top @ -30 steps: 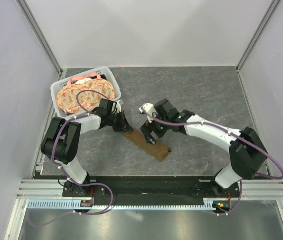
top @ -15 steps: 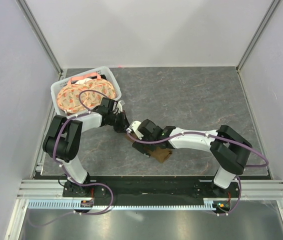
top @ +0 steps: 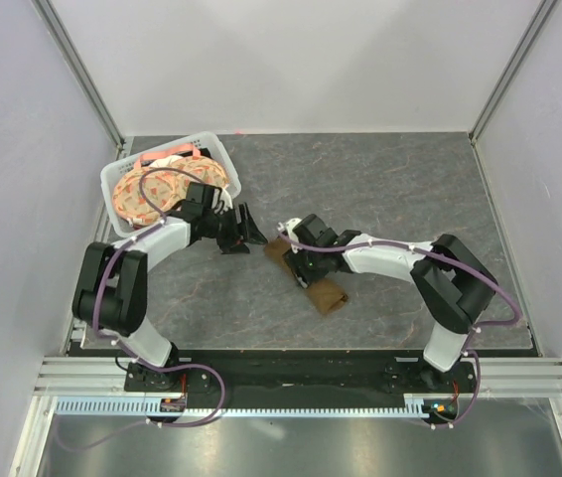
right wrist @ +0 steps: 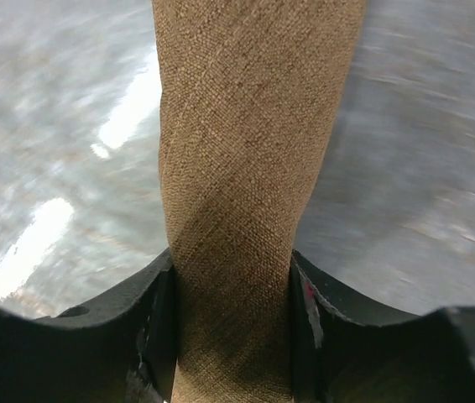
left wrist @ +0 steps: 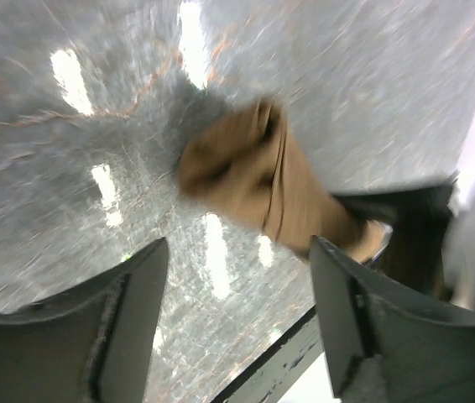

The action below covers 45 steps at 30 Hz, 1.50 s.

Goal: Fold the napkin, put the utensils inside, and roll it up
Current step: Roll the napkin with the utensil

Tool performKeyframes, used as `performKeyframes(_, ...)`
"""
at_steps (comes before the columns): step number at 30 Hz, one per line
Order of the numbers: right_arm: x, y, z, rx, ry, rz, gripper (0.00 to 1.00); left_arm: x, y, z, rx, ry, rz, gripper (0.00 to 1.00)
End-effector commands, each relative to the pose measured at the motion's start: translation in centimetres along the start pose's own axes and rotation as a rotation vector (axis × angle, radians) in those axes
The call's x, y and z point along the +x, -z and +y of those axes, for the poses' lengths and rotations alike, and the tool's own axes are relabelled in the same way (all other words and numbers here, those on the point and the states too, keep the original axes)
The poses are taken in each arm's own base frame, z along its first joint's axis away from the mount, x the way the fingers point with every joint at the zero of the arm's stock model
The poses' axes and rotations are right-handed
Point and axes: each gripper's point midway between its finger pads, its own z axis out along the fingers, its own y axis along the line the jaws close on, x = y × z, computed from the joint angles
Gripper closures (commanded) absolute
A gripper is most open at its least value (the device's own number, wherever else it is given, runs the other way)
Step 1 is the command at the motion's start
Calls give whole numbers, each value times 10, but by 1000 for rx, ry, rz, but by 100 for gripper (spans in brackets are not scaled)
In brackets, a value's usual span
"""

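The brown napkin (top: 327,295) lies rolled into a slim tube on the grey table, slanting from upper left to lower right. My right gripper (top: 304,268) is over its middle, and in the right wrist view both fingers (right wrist: 158,323) press the sides of the napkin (right wrist: 254,126), shut on it. To the left of the roll's upper end, my left gripper (top: 245,231) stands open and apart from it. The left wrist view shows the napkin's end (left wrist: 246,172) beyond the spread jaws of that gripper (left wrist: 237,319), with bare table between them. The utensils are hidden.
A white basket (top: 112,180) holding an orange-patterned cloth bag stands at the back left, just behind my left arm. The table's black front rail (top: 291,358) runs below the napkin. Grey walls close in both sides.
My left gripper has opened and risen a little. My right gripper has closed on the roll's middle, and the roll has shifted slightly right.
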Motion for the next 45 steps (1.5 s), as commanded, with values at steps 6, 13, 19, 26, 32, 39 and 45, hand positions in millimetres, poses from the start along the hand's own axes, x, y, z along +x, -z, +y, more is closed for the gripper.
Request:
performKeyframes(6,54,9,-86,188,-371,134,47,-40,72,-48,62,-114,-180,8)
performKeyframes(13,75,18,-151,263,-484,171,46,-31,106,-60,117,-221,-212,6)
performKeyframes(19,89,26,-197,294,-629,161,47,-32,128,-55,131,-285,-263,5)
performKeyframes(26,61,44,-210,291,-678,57,33,-36,146,-62,116,-370,-339,5)
performKeyframes(32,3,95,-213,287,-653,-135,2,-44,176,-76,72,-398,-443,1)
performKeyframes(39,-44,191,-217,403,-580,-412,2,-41,206,-88,45,-394,-562,1)
performKeyframes(45,-21,242,-209,555,-523,-673,2,-30,235,-87,-22,-455,-709,1)
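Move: The rolled napkin is already pinched near its middle between the right gripper's fingers, low at the table, slanting from far left to near right. The clear table it goes to is about 19 cm right and 12 cm ahead of that hand. From the empty left gripper, the rolled napkin's middle is roughly 12 cm right, 7 cm back and 6 cm below; the basket's middle is some 20 cm left and 15 cm ahead. Keep the right gripper's hold and drag the rolled napkin low across the table, about 19 cm right and 12 cm forward, turning it some 40 degrees clockwise; then open wide, let go and lift straight up. Meanwhile raise the left gripper clear, opening fully, easing left and a little back while its fingers tip up towards level. ##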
